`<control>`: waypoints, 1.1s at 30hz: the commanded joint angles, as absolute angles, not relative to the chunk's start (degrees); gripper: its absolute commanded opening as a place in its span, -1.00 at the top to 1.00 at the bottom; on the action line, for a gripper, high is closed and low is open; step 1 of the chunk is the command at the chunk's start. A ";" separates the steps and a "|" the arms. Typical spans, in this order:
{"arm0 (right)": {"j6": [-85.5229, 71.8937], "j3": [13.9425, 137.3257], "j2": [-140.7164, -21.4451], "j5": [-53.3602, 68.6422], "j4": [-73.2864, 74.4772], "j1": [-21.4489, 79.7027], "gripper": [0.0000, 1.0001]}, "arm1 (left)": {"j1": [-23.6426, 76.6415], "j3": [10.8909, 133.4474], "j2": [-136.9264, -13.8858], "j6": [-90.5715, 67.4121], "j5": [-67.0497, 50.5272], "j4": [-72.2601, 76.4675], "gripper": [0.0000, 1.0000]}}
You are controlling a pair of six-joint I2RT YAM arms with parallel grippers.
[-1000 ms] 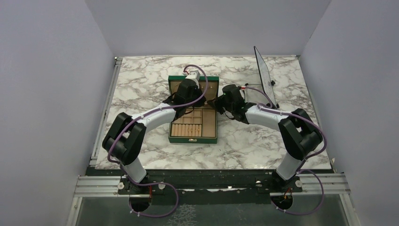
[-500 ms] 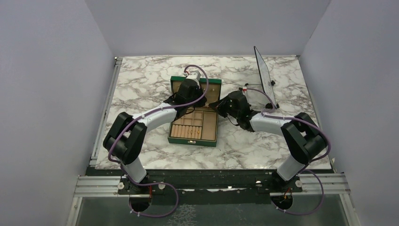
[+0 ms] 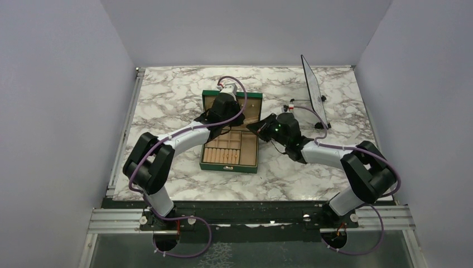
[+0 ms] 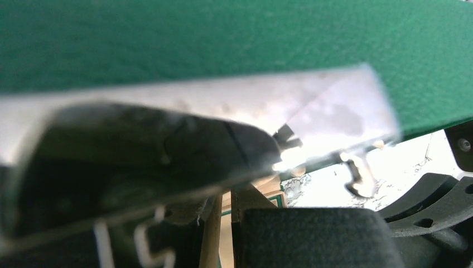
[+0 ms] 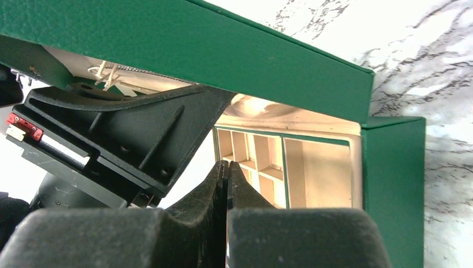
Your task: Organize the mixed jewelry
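Note:
A green jewellery box (image 3: 228,167) with tan compartments sits mid-table, its lid (image 3: 254,109) raised at the back. My left gripper (image 3: 224,106) is at the lid. In the left wrist view the green lid (image 4: 223,33) fills the top, and a thin tan edge stands between the fingers of the left gripper (image 4: 223,223); how the jaws stand is unclear. My right gripper (image 5: 227,166) is shut with nothing in it, pointing into the box (image 5: 390,184) under the half-raised lid (image 5: 223,50). In the top view the right gripper (image 3: 252,125) is by the box's right side. The mixed jewelry cannot be made out.
A dark flat panel (image 3: 312,89) stands upright at the back right. The left arm's black gripper body (image 5: 111,139) sits under the lid, close to my right fingertips. Marble tabletop (image 3: 167,100) surrounds the box.
The right arm's elbow swung out to the right and nearer, and its wrist turned beside the box's right edge. The box shifted slightly. The left arm barely moved.

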State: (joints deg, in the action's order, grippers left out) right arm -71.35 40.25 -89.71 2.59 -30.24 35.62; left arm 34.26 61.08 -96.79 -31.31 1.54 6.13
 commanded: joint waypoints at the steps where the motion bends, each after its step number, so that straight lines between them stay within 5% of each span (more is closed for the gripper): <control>1: -73.44 38.19 -86.38 -2.58 -26.52 35.69 0.90 | 34.10 63.51 -96.33 -31.73 2.73 6.64 0.77; 21: -59.79 43.33 -72.17 -6.06 -10.59 33.84 0.59 | 33.62 58.25 -82.83 -29.69 -19.42 3.04 0.15; 24: -54.86 46.84 -71.01 -6.07 -7.23 33.75 0.43 | 32.96 56.93 -78.43 -28.87 -17.57 0.71 -0.01; 29: -45.46 57.08 -72.37 -7.12 2.08 33.74 -0.21 | 31.40 57.23 -69.38 -26.81 -7.72 -11.31 -0.51; 33: -41.59 64.13 -75.04 -11.28 8.86 33.60 -0.33 | 31.16 56.22 -60.37 -25.40 3.27 -19.32 -0.88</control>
State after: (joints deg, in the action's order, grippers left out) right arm -49.04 58.08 -72.93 -5.93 -0.10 33.91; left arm 31.51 57.23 -68.62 -27.90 -9.37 -8.97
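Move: The necklace chain in the raised lid sits just by the left fingertips, about 2 cm ahead and 2 cm right of them, at about their height. From that hand, the box tray is some 9 cm back, 6 cm left and 10 cm below, and the hoop hanging in the lid is 3 cm ahead and 10 cm left. From the right hand, the chain is about 4 cm ahead and level sideways, and the lid's right side wall 3 cm ahead and 5 cm right. Back both nearly shut grippers out of the lid and spread their fingers wide. Raise the left about 12 cm while drawing it back 8 cm, swinging it left at the end. Slide the right gripper 5 cm to the right, away from the chain, then lift it some 13 cm above the lid's right side, tipping its fingers up and rolling its left side down. ##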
